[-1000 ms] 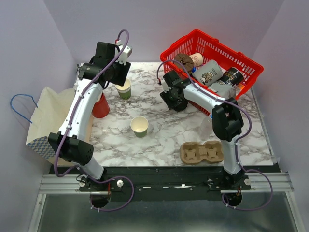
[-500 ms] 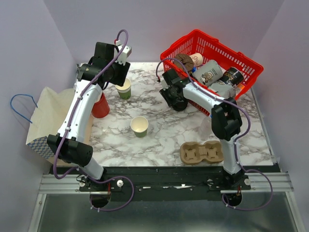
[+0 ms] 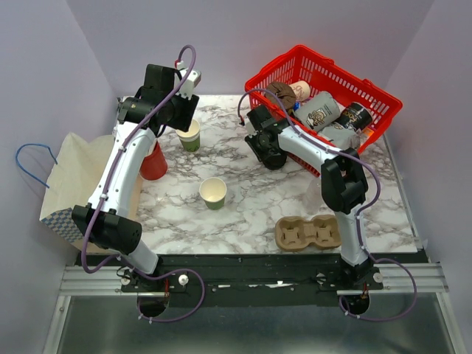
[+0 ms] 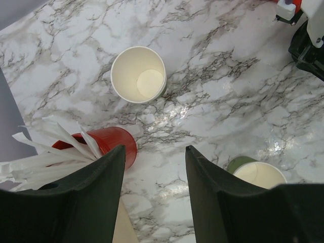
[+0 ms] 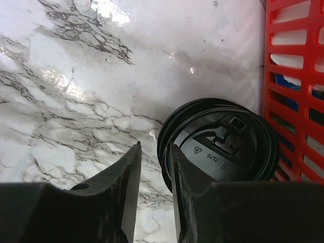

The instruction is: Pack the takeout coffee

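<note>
Two olive-green paper cups with cream insides stand lidless: one mid-table (image 3: 213,192) (image 4: 138,74), one at the back (image 3: 189,135) (image 4: 258,172). I cannot tell which is the takeout coffee. A black plastic lid (image 5: 217,139) lies flat on the marble beside the red basket. My right gripper (image 3: 269,151) (image 5: 155,147) points down at the lid's left edge, its fingers a narrow gap apart astride the rim, with marble showing between them. My left gripper (image 3: 177,110) (image 4: 154,152) hangs open above the table beside the back cup, holding nothing.
The red basket (image 3: 295,51) (image 5: 293,76) at the back right holds several packaged items. A red cup (image 3: 153,164) (image 4: 109,144) with white strips stands at the left. A paper bag (image 3: 70,181) lies at the left edge. A cardboard cup carrier (image 3: 308,233) sits front right.
My right gripper's fingers have drawn closer together around the lid's rim, and the arm has edged slightly left. The left arm has not moved.
</note>
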{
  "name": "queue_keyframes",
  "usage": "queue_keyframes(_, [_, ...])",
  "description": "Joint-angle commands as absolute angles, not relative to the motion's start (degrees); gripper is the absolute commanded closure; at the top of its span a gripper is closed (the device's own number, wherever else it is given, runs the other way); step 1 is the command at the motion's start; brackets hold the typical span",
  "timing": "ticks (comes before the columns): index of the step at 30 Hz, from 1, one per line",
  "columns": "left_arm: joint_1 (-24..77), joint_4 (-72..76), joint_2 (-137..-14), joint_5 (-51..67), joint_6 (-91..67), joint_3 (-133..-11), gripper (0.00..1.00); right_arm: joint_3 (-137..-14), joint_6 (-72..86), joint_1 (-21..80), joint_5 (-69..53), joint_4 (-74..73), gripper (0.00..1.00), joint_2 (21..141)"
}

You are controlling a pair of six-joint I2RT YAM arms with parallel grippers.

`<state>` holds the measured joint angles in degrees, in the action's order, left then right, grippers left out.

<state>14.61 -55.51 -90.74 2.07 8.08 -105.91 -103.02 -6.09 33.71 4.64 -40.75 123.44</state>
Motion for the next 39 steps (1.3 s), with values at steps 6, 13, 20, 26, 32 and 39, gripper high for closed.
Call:
queue_keyframes(6, [14.33, -55.46, -90.18, 1.58, 7.91, -105.73, 0.41, -104.33, -6.42, 34.01, 6.50, -39.90, 0.67, 124.72])
queue_keyframes(13, [14.33, -55.46, -90.17, 1.58, 8.00, -105.91, 0.40, -104.15, -6.50, 34.01, 7.03, -39.64, 0.71, 124.72])
queue_keyframes(20, [14.33, -55.55, -90.09, 1.67, 8.00, -105.82, 0.40, -104.15, -6.59, 34.10, 7.47, -39.46, 0.79, 124.81])
queue_keyframes(26, [14.24, -55.63, -90.26, 1.76, 8.00, -106.08, 0.40, -104.33, -6.59, 34.01, 8.09, -39.20, 0.84, 124.80])
queue_keyframes(32, [14.33, -55.72, -90.26, 1.93, 8.09, -106.00, 0.40, -103.80, -6.94, 34.01, 8.79, -39.46, 0.99, 123.14])
queue_keyframes(39, [14.41, -55.46, -90.61, 3.25, 8.17, -106.08, 0.40, -103.53, -6.42, 34.01, 7.83, -39.90, 0.99, 117.60])
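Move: The stack of black lids has its middle some 4 cm to the right of the right hand's point, about 1 cm farther out and a centimetre lower. The red basket's middle is roughly 16 cm ahead and 17 cm right. An empty cup stands about 10 cm back and 13 cm left, and the brown cup tray 23 cm back and 14 cm right. From the left hand, the lids lie some 24 cm right, 4 cm ahead and 25 cm below. At the left edge of the black lids, the right hand's partly open fingers draw fully shut, ending with their tips together right at the rim, apparently with the thin edge between them. The hand stays almost in place meanwhile, creeping under 1 cm forward and right towards the lids and coming up by about 1 cm, with next to no turn of the wrist. ##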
